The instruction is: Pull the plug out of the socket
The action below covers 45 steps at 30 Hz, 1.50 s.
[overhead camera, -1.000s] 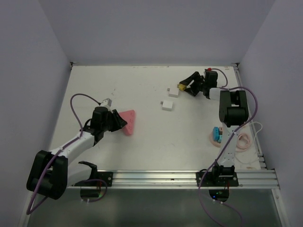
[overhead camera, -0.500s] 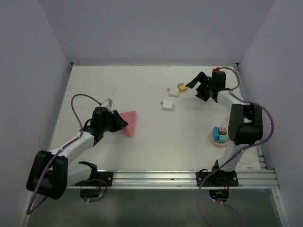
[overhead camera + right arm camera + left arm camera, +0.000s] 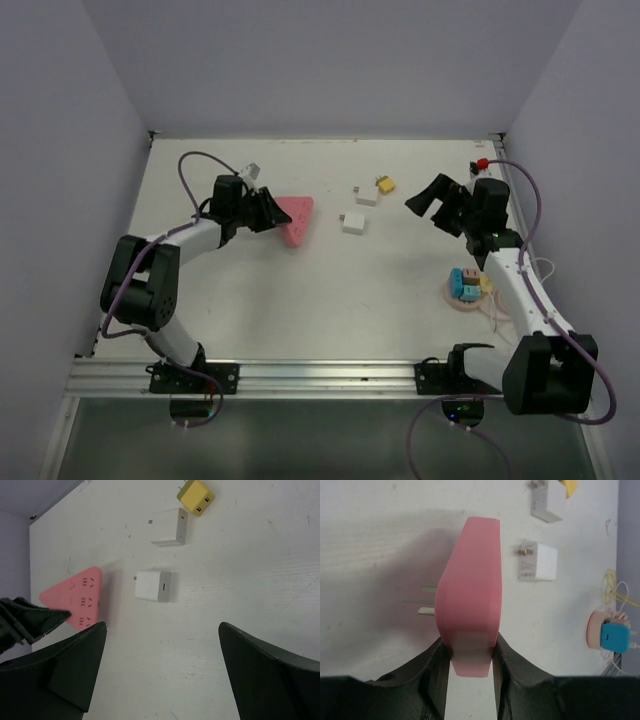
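Note:
My left gripper (image 3: 266,211) is shut on one corner of the pink triangular socket (image 3: 294,218), held just above the table at the back left. In the left wrist view the fingers clamp the pink socket (image 3: 470,595) edge-on, with its metal prongs (image 3: 427,611) sticking out left. The socket (image 3: 77,597) face shows only bare slots. A yellow plug (image 3: 384,184), a flat white plug (image 3: 366,196) and a white cube plug (image 3: 353,222) lie loose at the back centre. My right gripper (image 3: 425,195) hangs open to their right, holding nothing.
A round pink base with blue and coloured blocks (image 3: 465,288) sits at the right, with thin cables (image 3: 503,302) beside it. Purple walls close in the back and both sides. The metal rail (image 3: 320,375) runs along the near edge.
My right gripper opened, left the yellow plug and drew back toward the right. My left arm carried the pink socket toward the back and a little right.

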Motion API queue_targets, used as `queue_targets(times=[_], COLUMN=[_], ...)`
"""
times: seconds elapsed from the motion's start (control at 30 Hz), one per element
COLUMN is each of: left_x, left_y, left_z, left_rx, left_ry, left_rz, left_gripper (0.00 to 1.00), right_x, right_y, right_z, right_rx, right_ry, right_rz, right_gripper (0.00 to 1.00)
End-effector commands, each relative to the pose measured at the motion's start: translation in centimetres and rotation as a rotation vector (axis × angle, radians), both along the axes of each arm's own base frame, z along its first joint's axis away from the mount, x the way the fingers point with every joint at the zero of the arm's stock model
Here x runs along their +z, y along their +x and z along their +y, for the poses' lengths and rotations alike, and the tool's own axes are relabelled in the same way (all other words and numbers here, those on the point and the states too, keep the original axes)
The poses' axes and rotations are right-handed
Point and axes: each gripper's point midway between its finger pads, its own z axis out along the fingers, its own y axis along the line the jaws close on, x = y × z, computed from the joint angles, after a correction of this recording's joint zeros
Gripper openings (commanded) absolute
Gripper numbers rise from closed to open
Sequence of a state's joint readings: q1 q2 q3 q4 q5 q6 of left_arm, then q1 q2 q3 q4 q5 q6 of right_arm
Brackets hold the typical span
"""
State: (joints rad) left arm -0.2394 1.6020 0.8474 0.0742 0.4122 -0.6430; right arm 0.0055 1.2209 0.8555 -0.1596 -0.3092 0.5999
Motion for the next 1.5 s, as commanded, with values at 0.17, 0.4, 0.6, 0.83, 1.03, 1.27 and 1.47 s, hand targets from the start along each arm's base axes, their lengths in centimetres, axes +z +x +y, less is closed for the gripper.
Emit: queue_targets(times=[0.17, 0.4, 0.6, 0.83, 1.03, 1.27, 1.47], left_x=[2.5, 0.6, -2.9, -3.8, -2.5, 1.0, 7.2], left_y=[9.2, 12.5, 12.6, 12.1, 12.4, 12.0, 7.9], left_z=[-5.8, -7.6, -8.2, -7.0, -5.4, 0.1, 3.6], left_rx=[-0.187, -0.198, -0.183, -0.130, -0.078, 0.059, 0.093], left_ry=[-0.217, -0.265, -0.243, -0.196, -0.118, 0.191, 0.345], left_rz=[-0.132, -0.100, -0.027, -0.004, -0.023, -0.066, -0.170], left_gripper=[0.00, 0.00, 0.25, 0.64, 0.95, 1.00, 1.00], right_x=[1.0, 0.3, 0.2, 0.0, 0.4, -0.4, -1.1], right_y=[-3.8, -4.7, -5.1, -6.5, -9.1, -11.7, -12.6], right_z=[-0.1, -0.3, -1.0, -3.6, -6.3, -9.0, -10.0], right_rx=[0.041, 0.031, 0.017, -0.090, -0.167, -0.274, -0.313], right_ry=[-0.042, -0.056, -0.094, -0.202, -0.326, -0.432, -0.477], right_rz=[-0.024, -0.003, 0.018, 0.117, 0.192, 0.292, 0.365], right_gripper=[0.99, 0.99, 0.99, 0.98, 0.98, 0.99, 0.99])
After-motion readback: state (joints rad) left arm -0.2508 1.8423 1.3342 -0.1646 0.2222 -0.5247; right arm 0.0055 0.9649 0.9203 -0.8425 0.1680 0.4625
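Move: The bare spot for the pink socket, still in the left fingers, is about 13 cm ahead of that hand, 14 cm right and 6 cm down; the near white plug lies 4 cm ahead and 24 cm right, the far one 13 cm ahead and 29 cm right. The blue plug is some 14 cm back, 13 cm right and 13 cm below the empty right hand, with the teal plug 2 cm nearer the base and 4 cm right of it. The pink socket is carried by the left hand about 12 cm forward, some 7 cm right and a little down to the table beside the white plugs; the fingers open wide, come free, and the hand withdraws leftwards and up about 7 cm. The open right hand goes back some 12 cm and right towards the blue plug, tipping down about 20 degrees. ##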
